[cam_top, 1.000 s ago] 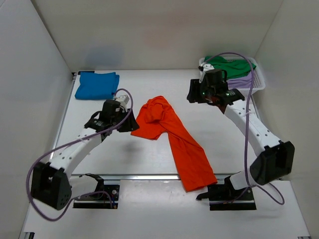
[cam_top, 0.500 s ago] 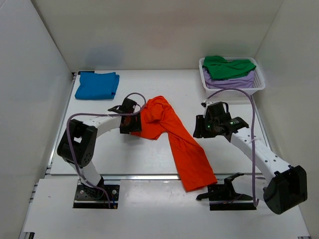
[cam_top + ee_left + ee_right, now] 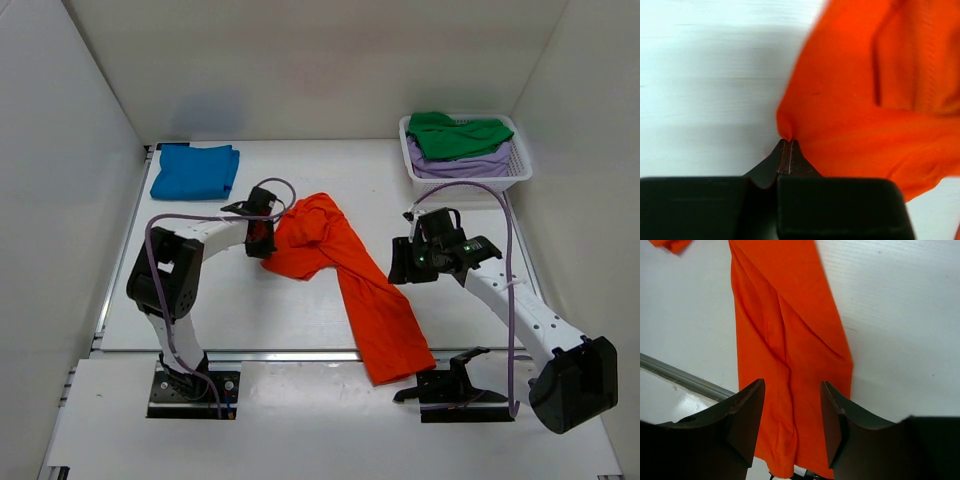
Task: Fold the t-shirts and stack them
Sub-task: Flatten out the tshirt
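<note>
The bright orange t-shirt (image 3: 340, 270) lies crumpled in a long diagonal strip from mid-table to the near edge. My left gripper (image 3: 262, 238) is at its upper left edge; in the left wrist view the jaws (image 3: 787, 143) are shut, pinching a fold of the orange cloth (image 3: 865, 100). My right gripper (image 3: 400, 262) is open and empty, just right of the strip; its wrist view shows the gripper (image 3: 792, 386) above the orange shirt's lower part (image 3: 785, 335). The blue t-shirt (image 3: 195, 171) lies folded at the far left. The green t-shirt (image 3: 455, 135) lies on the lavender one (image 3: 468, 165).
The white lattice basket (image 3: 521, 165) at the far right corner holds the green and lavender shirts. White walls enclose the table on three sides. A metal rail (image 3: 280, 354) runs along the table's near edge, where the orange shirt's end hangs over.
My right arm has come from the basket down to beside the orange strip. My left arm has swung its gripper to the shirt's left edge and it is shut on the cloth.
</note>
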Action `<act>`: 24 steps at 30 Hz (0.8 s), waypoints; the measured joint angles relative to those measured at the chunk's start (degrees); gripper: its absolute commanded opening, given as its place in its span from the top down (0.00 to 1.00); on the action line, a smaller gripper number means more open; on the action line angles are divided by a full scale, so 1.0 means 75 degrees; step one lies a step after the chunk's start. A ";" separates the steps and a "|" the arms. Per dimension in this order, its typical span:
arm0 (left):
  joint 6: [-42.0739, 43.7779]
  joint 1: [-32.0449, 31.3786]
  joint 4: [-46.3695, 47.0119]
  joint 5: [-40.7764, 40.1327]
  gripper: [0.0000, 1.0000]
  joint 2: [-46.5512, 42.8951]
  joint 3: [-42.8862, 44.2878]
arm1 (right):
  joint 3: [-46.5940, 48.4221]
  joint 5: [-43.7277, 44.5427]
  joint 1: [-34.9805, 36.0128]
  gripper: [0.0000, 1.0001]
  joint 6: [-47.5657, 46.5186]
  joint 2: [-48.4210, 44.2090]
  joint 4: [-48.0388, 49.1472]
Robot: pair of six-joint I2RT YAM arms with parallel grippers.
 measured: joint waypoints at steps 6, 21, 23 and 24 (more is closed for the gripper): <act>0.0041 0.1684 -0.0603 0.0198 1.00 -0.1521 -0.0146 | -0.0050 -0.0184 0.0385 0.54 -0.0184 0.0050 -0.0178; 0.0076 0.2221 -0.1046 -0.0160 1.00 -0.4025 -0.1113 | -0.0417 -0.0399 0.2798 0.53 -0.0073 0.1116 0.0274; 0.0076 0.2221 -0.1119 -0.0137 1.00 -0.4019 -0.1160 | -0.0522 -0.0431 0.3057 0.49 0.0032 0.1230 0.0382; 0.0076 0.2221 -0.1122 -0.0131 1.00 -0.4042 -0.1169 | -0.0574 -0.0443 0.3147 0.48 0.0061 0.1288 0.0411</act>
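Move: The left gripper already pinches the orange t-shirt's left corner at table level. Bare table for it lies 11 cm left and 3 cm back, with the folded blue t-shirt some 20 cm ahead and 16 cm left; the bunched orange part is about 5 cm ahead and 10 cm right. The right gripper has the orange shirt's near end about 15 cm straight back and 12 cm below, and the basket some 30 cm ahead, 15 cm right. Keep the left fingers shut on the orange corner and whip it up and left over the bare table, about 11 cm left, peaking some 16 cm up before sinking about 6 cm, the wrist swinging counter-clockwise. Meanwhile ease the half-open right gripper back, left and down towards the shirt's near end, turning it counter-clockwise and staying clear of the cloth. ##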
